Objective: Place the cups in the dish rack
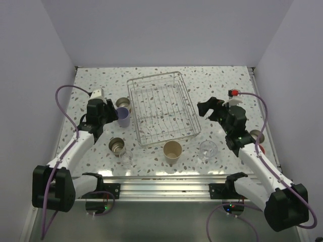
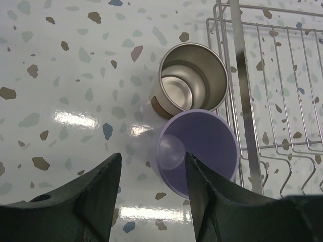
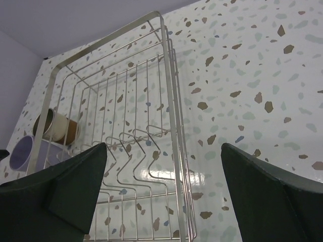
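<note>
The wire dish rack (image 1: 161, 108) lies at the table's middle with nothing in it. A lavender cup (image 2: 199, 151) stands upright by the rack's left side, touching a steel cup (image 2: 192, 80) with a tan base behind it. My left gripper (image 2: 153, 156) is partly open over the lavender cup's near wall. One finger (image 2: 212, 196) reaches into the cup and the other (image 2: 96, 196) stands outside, apart from the wall. My right gripper (image 3: 164, 146) hangs wide open over the rack's right rim (image 3: 171, 101), holding nothing.
On the table in front of the rack stand a second steel cup (image 1: 117, 146), a clear glass (image 1: 126, 157), a beige tumbler (image 1: 172, 151) and another clear glass (image 1: 208, 149). A further steel cup (image 1: 257, 136) sits half hidden behind the right arm.
</note>
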{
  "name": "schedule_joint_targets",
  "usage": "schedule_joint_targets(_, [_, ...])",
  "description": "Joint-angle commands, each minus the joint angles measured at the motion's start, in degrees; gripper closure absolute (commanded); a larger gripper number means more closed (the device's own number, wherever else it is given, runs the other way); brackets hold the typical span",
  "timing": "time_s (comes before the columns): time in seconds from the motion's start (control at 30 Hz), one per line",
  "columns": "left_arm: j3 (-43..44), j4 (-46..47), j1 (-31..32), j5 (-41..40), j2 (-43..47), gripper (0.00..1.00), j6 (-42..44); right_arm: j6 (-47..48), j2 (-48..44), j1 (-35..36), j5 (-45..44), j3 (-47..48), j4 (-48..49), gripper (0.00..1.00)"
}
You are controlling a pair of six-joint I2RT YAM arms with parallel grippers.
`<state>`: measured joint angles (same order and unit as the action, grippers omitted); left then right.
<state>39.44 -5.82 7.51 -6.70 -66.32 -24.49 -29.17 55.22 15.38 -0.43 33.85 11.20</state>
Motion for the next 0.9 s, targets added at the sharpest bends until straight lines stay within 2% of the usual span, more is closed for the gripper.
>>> schedule_joint_targets(0.0, [-0.59, 2.22, -0.21, 2.65, -0.99, 0.43, 0.41, -0.28, 0.5, 0.0, 0.51, 2.19, 0.31, 0.02])
schedule_joint_targets(0.1, [-0.33, 2.4, -0.21, 2.57, -3.89, 0.43, 0.15, -0.28, 1.29, 0.09, 0.51, 2.45, 0.14, 0.02])
schedule_joint_targets(0.2, [-0.15, 3.18, -0.21, 2.39, -6.27, 0.49, 0.06, -0.27, 1.82, 0.0, 0.51, 2.63, -0.13, 0.02])
schedule_joint_targets(0.3, [-0.15, 3.8, -0.21, 1.87, -7.33, 0.64, 0.23, -0.01, 2.35, 0.09, 0.51, 2.8, -0.21, 0.02])
schedule_joint_targets(0.37, [-0.24, 3.89, -0.21, 1.52, -7.15, 0.79, 0.23, 0.08, 2.61, 0.09, 0.51, 2.98, -0.3, 0.02])
schedule_joint_targets(0.4, [-0.15, 3.8, -0.21, 1.08, -7.06, 0.94, 0.15, 0.08, 2.78, 0.01, 0.51, 2.89, -0.39, 0.02])
schedule_joint_targets(0.47, [0.02, 3.19, -0.21, 0.55, -6.02, 1.0, -0.03, 0.08, 2.96, 0.01, 0.51, 2.98, -0.3, 0.02])
schedule_joint_targets(0.63, [1.78, -0.93, -0.21, -0.85, -2.68, 1.0, -0.47, -0.27, 3.14, 0.0, 1.13, 3.51, -0.65, 0.02])
schedule_joint_targets(0.87, [4.15, -4.98, -0.21, -4.82, 11.89, 1.0, -2.32, -0.72, 1.56, 0.36, 0.86, 7.54, -6.71, 0.02])
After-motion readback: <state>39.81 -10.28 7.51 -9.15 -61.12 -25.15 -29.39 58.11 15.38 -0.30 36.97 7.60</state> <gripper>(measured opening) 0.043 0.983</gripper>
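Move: The purple cup stands upright about 4 cm to the right of the left hand and 1 cm ahead, its middle some 8 cm below, with the half-open fingers above its left rim. A steel cup is roughly 7 cm beyond it, and a second steel cup about 12 cm nearer the base than it. The dish rack's middle is some 16 cm to its right and 5 cm farther out. From the right hand, the purple cup lies about 34 cm left, 1 cm ahead and 17 cm below. The purple cup's left wall is straddled and pinched: the left hand sinks about 4 cm onto the rim, one finger inside and one outside, tipping down slightly as the fingers close until nearly shut on the thin wall. After a brief hold, the left hand lifts about 6 cm, speeding up, easing a little back and left as the wrist levels again. ##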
